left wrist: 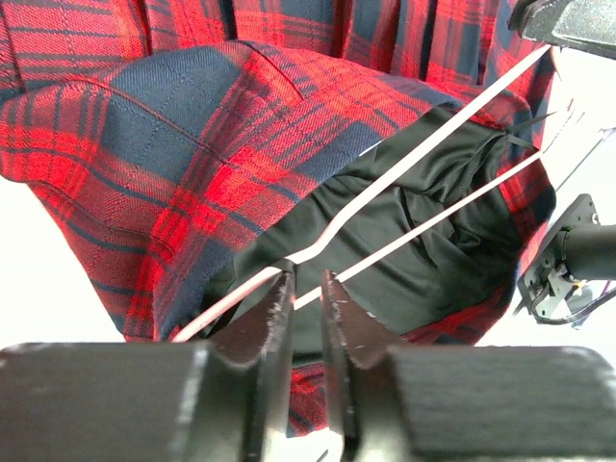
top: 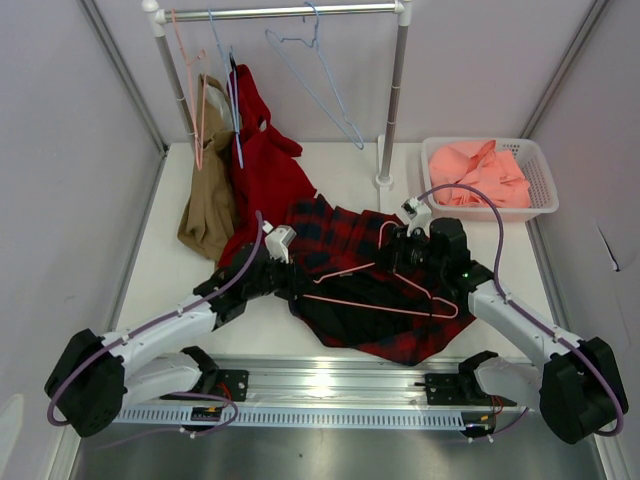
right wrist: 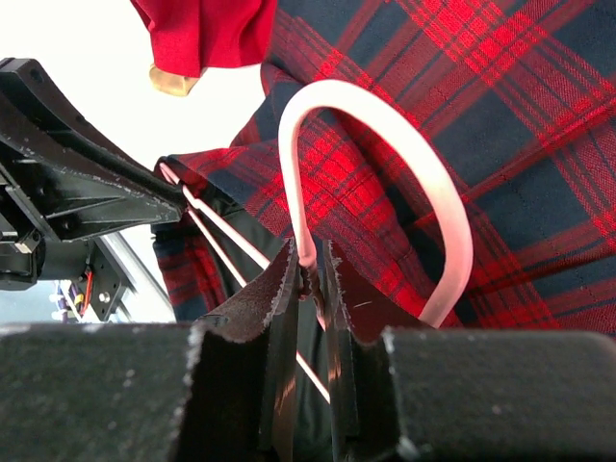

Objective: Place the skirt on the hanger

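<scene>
The red and navy plaid skirt lies spread on the table, its black lining turned up. Above it is the pink hanger, hook pointing away from me. My right gripper is shut on the hanger's neck just below the hook, over the plaid. My left gripper is at the hanger's left corner. In the left wrist view its jaws stand a narrow gap apart. The hanger wire crosses just past the tips, above the lining and plaid.
A clothes rail at the back carries light-blue hangers, another pink hanger, a plain red garment and a tan one. A white basket with salmon cloth stands back right. The rack post stands beside it.
</scene>
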Robot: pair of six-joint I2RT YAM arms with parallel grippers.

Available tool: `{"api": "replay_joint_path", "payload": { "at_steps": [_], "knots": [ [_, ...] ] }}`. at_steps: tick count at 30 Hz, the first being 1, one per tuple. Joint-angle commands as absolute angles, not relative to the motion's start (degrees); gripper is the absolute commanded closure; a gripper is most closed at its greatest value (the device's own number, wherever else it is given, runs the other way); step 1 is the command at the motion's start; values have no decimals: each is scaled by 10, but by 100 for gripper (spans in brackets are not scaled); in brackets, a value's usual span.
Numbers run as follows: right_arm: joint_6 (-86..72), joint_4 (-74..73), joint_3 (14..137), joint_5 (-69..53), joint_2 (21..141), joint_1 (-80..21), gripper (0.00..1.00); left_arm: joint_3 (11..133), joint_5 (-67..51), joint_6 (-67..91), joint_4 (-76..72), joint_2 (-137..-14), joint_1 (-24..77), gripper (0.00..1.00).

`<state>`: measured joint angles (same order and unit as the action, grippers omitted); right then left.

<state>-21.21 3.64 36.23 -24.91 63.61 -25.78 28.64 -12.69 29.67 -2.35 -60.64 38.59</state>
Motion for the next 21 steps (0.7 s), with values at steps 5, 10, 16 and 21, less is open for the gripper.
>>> {"api": "replay_joint_path", "payload": {
  "at_steps": [5, 10, 16, 21],
  "knots": [
    [-224, 56, 401, -259, 616, -262, 100, 317, -101, 282, -6, -561, 385, 64],
    [-227, 55, 399, -265, 608, -259, 100, 316, -84, 282, -4, -548, 385, 61],
    [-236, 68, 390, -271, 602, -257, 100, 318, -30, 288, 39, -517, 385, 58],
    [-250, 91, 379, -277, 607, -258, 100, 323, -25, 285, 53, -512, 385, 58]
  ]
}}
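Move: The hanger's left end, tucked in at the skirt's waist, lies just off the left fingertips, about 3 cm to their left, 1 cm ahead and 3 cm lower. The skirt's open waist is centred some 19 cm to the left hand's right, 1 cm back and 6 cm down; the red garment's lower part is roughly 15 cm ahead, 9 cm left. From the right hand, which grips the hanger's neck, that waist lies about 7 cm back, 2 cm left and 9 cm below. Up and out to its left, the left hand draws away from the skirt's open waist, going some 3.5 cm in all while its already parting fingers spread to nearly twice their gap. Its wrist swings slightly counter-clockwise and tips up about 5 degrees. The right hand keeps its pinch on the hanger's neck and eases up about 2 cm. ##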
